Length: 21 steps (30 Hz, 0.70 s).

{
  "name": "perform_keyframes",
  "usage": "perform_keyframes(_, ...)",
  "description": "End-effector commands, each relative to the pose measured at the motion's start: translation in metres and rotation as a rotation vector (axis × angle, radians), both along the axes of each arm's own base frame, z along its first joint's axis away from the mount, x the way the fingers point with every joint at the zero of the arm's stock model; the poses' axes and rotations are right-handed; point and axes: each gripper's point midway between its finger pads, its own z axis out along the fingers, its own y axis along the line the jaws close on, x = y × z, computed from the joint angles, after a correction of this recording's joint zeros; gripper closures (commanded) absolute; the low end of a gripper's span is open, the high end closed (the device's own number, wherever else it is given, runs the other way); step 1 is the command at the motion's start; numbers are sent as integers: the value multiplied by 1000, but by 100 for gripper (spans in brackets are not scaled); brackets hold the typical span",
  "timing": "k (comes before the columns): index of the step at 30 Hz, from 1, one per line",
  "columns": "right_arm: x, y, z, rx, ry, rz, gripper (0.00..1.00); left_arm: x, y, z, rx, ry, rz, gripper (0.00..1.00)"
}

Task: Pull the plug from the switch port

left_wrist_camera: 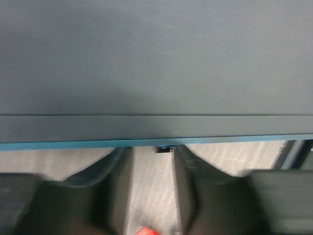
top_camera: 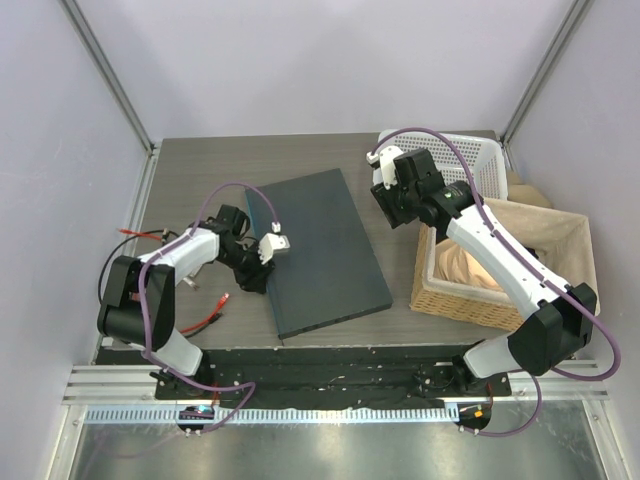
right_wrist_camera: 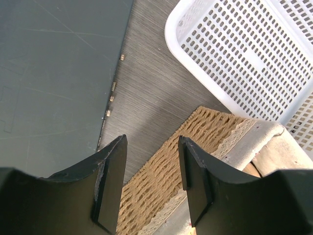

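The switch [top_camera: 320, 250] is a flat dark slate-grey box lying mid-table. In the left wrist view it [left_wrist_camera: 156, 63] fills the upper half, and a small dark plug sticks out from its bluish front edge. My left gripper [left_wrist_camera: 151, 149] [top_camera: 255, 275] is right at that edge, its jaws apart on either side of the plug. A blurred red bit [left_wrist_camera: 146, 231] shows at the bottom between the fingers. A red cable's plug end [top_camera: 222, 297] lies on the table left of the switch. My right gripper [right_wrist_camera: 152, 142] [top_camera: 398, 212] hangs open and holds nothing.
A white perforated basket [top_camera: 470, 160] [right_wrist_camera: 244, 54] stands at the back right. A cloth-lined wicker basket [top_camera: 560, 260] [right_wrist_camera: 166, 186] sits beside the switch's right edge [right_wrist_camera: 54, 73], below my right gripper. Another red cable [top_camera: 140, 235] lies at the far left.
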Motion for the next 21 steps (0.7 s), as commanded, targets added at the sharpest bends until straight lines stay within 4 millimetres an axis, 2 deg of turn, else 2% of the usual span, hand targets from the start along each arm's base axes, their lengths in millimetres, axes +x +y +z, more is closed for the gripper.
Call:
perform_keyframes(1, 7, -1, 13, 7, -50, -6, 46, 14, -14, 4, -58, -48, 2, 69)
perform_keyframes(2, 8, -1, 14, 6, -53, -8, 46, 12, -16, 6, -70, -37, -2, 81)
perform_keyframes(3, 8, -1, 14, 6, -52, -9, 47, 10, -15, 7, -77, -27, 4, 86)
perform_keyframes(8, 9, -1, 6, -5, -35, -6, 47, -3, -7, 14, -104, -6, 24, 97)
perform_keyframes(12, 10, 0, 2, -8, -25, -4, 47, -14, -4, 16, -126, -15, 18, 99)
perform_keyframes(14, 11, 2, -1, -11, -19, -2, 47, -11, -5, 17, -133, -39, 36, 92)
perform_keyframes(15, 12, 1, 0, -13, -18, -4, 47, -12, -5, 16, -132, -46, 37, 91)
perform_keyframes(19, 13, 0, -1, -26, -15, -8, 47, -4, -4, 21, -128, -113, 14, 99)
perform_keyframes(21, 12, -2, -3, -37, -7, -9, 47, -2, -2, 22, -121, -136, -22, 99)
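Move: The plug in the switch port lies just off the left hand's open fingertips, about 1 cm back and 1 cm to its right, at almost the same height. The switch's middle is roughly 16 cm to that hand's right and 9 cm ahead; a loose red plug lies some 8 cm to its left and 3 cm back. From the right hand the port plug is about 33 cm left, 12 cm back and 19 cm below. The left fingers shut from about half open and pinch the plug at the switch's left side, stopping short of fully closed. As they close, the hand slides about 1.5 cm back towards the robot to line up with the plug, then stays there gripping with hardly any wrist turn. Late on, the idle right hand sinks about 1.5 cm, touching nothing. ##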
